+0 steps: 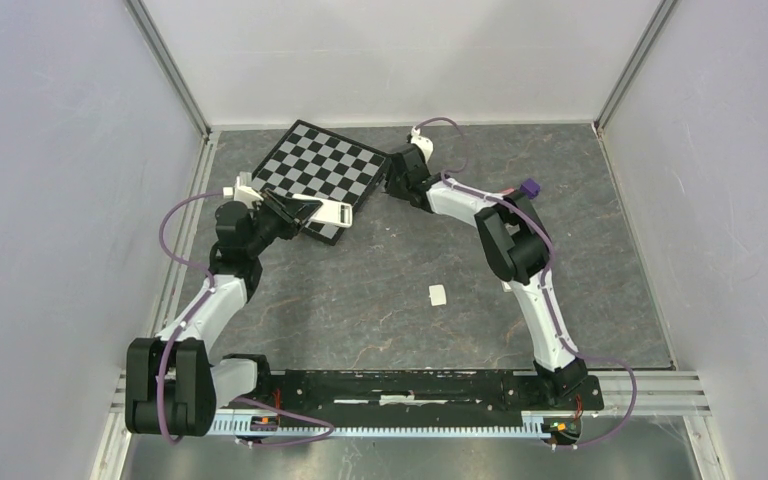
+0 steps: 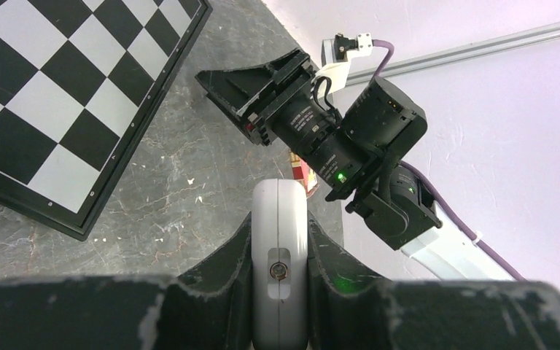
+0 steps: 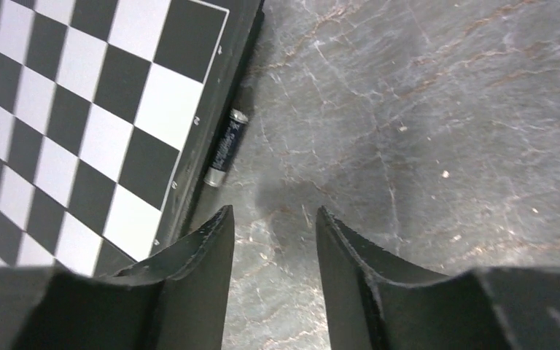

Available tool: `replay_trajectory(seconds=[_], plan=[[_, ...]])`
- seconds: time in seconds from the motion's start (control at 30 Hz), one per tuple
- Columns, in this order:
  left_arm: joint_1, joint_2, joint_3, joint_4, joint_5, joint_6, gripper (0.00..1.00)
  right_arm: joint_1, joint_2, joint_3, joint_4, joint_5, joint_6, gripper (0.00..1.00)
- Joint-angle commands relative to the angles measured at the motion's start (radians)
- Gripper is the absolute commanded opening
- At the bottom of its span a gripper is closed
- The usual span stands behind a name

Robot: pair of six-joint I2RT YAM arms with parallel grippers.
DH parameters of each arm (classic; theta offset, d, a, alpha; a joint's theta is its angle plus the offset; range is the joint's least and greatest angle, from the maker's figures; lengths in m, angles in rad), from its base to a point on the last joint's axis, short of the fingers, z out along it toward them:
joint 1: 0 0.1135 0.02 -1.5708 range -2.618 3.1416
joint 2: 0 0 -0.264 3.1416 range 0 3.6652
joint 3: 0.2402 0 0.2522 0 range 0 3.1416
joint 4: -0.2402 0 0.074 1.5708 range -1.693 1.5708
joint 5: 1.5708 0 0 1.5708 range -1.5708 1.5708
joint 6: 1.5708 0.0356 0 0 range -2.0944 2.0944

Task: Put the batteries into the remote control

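My left gripper (image 2: 279, 221) is shut on the white remote control (image 2: 280, 240), which sticks out past both fingers; from above, the remote (image 1: 332, 212) hangs over the near corner of the chessboard (image 1: 322, 165). One dark battery (image 3: 225, 148) lies on the stone floor right against the chessboard's black edge (image 3: 204, 117). My right gripper (image 3: 273, 215) stands open just short of that battery, nothing between its fingers. In the top view the right gripper (image 1: 398, 182) is at the board's right corner. The left wrist view shows that gripper (image 2: 251, 87) beyond the remote's tip.
A small white piece (image 1: 437, 294) lies on the grey floor between the arms. The chessboard (image 2: 51, 95) fills the back left. White walls enclose the area on three sides. A small red and white thing (image 2: 302, 173) shows behind the remote's tip.
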Motion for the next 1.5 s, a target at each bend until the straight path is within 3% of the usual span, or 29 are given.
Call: replay_trajectory(seconds=[0.0, 0.2, 0.37, 0.57, 0.8, 0.93, 1.1, 1.47], plan=[[0.009, -0.028, 0.023, 0.002, 0.008, 0.041, 0.02, -0.023, 0.031, 0.016, 0.077, -0.129, 0.108, 0.47], [0.016, -0.043, 0.038, -0.053, -0.003, 0.068, 0.02, -0.071, 0.064, -0.028, 0.176, -0.197, 0.246, 0.41], [0.022, -0.040, 0.046, -0.080, -0.005, 0.075, 0.02, -0.121, 0.176, 0.050, 0.229, -0.315, 0.373, 0.34], [0.029, -0.038, 0.071, -0.120, -0.008, 0.095, 0.02, -0.133, 0.204, 0.048, 0.259, -0.335, 0.443, 0.13], [0.032, -0.031, 0.074, -0.135, -0.009, 0.102, 0.02, -0.136, 0.298, 0.120, 0.274, -0.422, 0.449, 0.13], [0.032, -0.032, 0.075, -0.139, -0.011, 0.106, 0.02, -0.135, 0.324, 0.132, 0.255, -0.503, 0.395, 0.11], [0.032, -0.036, 0.071, -0.142, -0.013, 0.109, 0.02, -0.133, 0.244, 0.029, 0.249, -0.546, 0.240, 0.09], [0.079, -0.079, 0.071, -0.224, -0.061, 0.148, 0.02, -0.095, 0.163, 0.085, -0.015, -0.639, -0.359, 0.15]])
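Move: Against the chessboard's right-hand edge, the battery lies about 4 cm ahead of the open right hand, 3 cm to its left and 2 cm lower. The chessboard's middle is some 15 cm farther left than the battery and 2 cm farther out. From the left hand, which holds the remote control in the air, that battery is roughly 20 cm ahead, 13 cm to the right and 17 cm below. Reaching about 6 cm forward while rolling its left side up and narrowing its fingers almost shut, the right hand goes in low at the chessboard edge, then draws back some 4 cm, drifting left and swivelling over 20 degrees counter-clockwise, its fingertips ending at the battery. The left hand, still gripping the remote control, eases about 3 cm left and 2 cm down. ##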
